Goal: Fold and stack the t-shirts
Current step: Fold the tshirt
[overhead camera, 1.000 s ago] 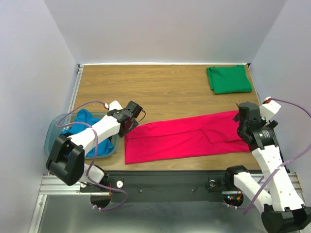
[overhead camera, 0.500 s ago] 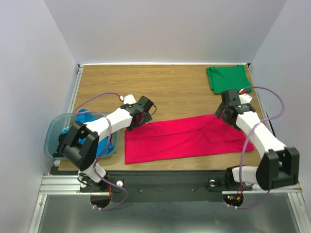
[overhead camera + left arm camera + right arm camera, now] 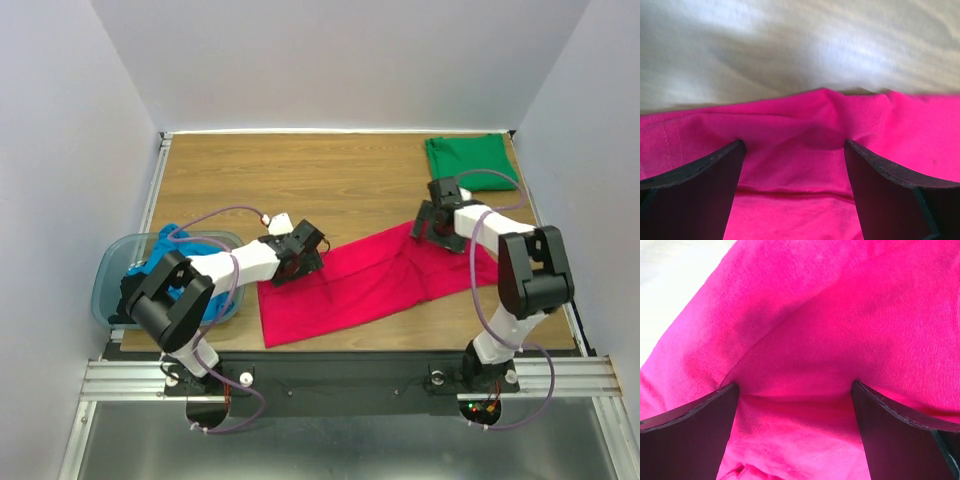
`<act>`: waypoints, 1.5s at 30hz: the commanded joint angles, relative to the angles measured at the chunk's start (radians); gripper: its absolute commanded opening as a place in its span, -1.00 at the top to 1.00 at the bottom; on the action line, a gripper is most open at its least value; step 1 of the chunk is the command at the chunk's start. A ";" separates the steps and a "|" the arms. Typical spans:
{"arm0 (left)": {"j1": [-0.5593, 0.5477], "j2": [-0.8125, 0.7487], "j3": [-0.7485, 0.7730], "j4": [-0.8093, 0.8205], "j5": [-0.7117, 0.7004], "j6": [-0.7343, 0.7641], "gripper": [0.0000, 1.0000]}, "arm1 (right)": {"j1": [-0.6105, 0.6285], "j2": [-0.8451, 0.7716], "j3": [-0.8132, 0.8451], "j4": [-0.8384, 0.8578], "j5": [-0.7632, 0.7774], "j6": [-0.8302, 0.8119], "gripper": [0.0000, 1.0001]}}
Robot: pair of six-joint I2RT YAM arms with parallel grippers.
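Observation:
The crimson-pink t-shirt [image 3: 370, 285] lies spread as a long band across the table's front. My left gripper [image 3: 308, 262] is open at its far left edge, its fingers [image 3: 700, 185] pressed down astride bunched pink cloth [image 3: 800, 125]. My right gripper [image 3: 425, 228] is open at the shirt's far edge towards the right, where the cloth peaks; pink cloth [image 3: 805, 340] fills the gap between its fingers [image 3: 685, 435]. The emerald green t-shirt [image 3: 470, 162] lies folded at the back right. The bright blue t-shirt [image 3: 175, 245] sits crumpled in the tub.
The translucent grey-blue tub [image 3: 105, 275] stands at the table's left front edge, beside the left arm. Bare wooden table [image 3: 300, 180] stretches behind the pink shirt. White walls close in on three sides.
Both arms swung inward and down onto the pink shirt's far edge. The shirt's far edge is now pulled into a peak at the right gripper, and its left end has shifted.

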 commanded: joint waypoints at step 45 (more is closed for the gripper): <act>-0.494 -0.075 0.157 -0.323 0.029 -0.336 -0.87 | 0.205 0.687 1.350 0.126 -0.272 -0.286 -1.00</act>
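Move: Lying flat under both hands' open fingers, the pink t-shirt, folded into a long strip, has its middle about 14 cm back and 15 cm left of the right hand. Bare table by the far edge lies some 30 cm ahead and 21 cm left, the folded green t-shirt about 24 cm ahead and 11 cm right. From the left hand the strip's middle is about 19 cm right and 3 cm back; the basket, 35 cm left and 2 cm back. Sweeping the right end of the strip across the table under its open fingers, the right hand travels about 30 cm forward and 22 cm left to the far edge, turning counter-clockwise some 30 degrees with its fingertips tipping forward, then starts to rise. The left, also open, drags the other end right and back some 12 cm, turns slightly clockwise and carries on back towards the near edge, easing off the cloth. ##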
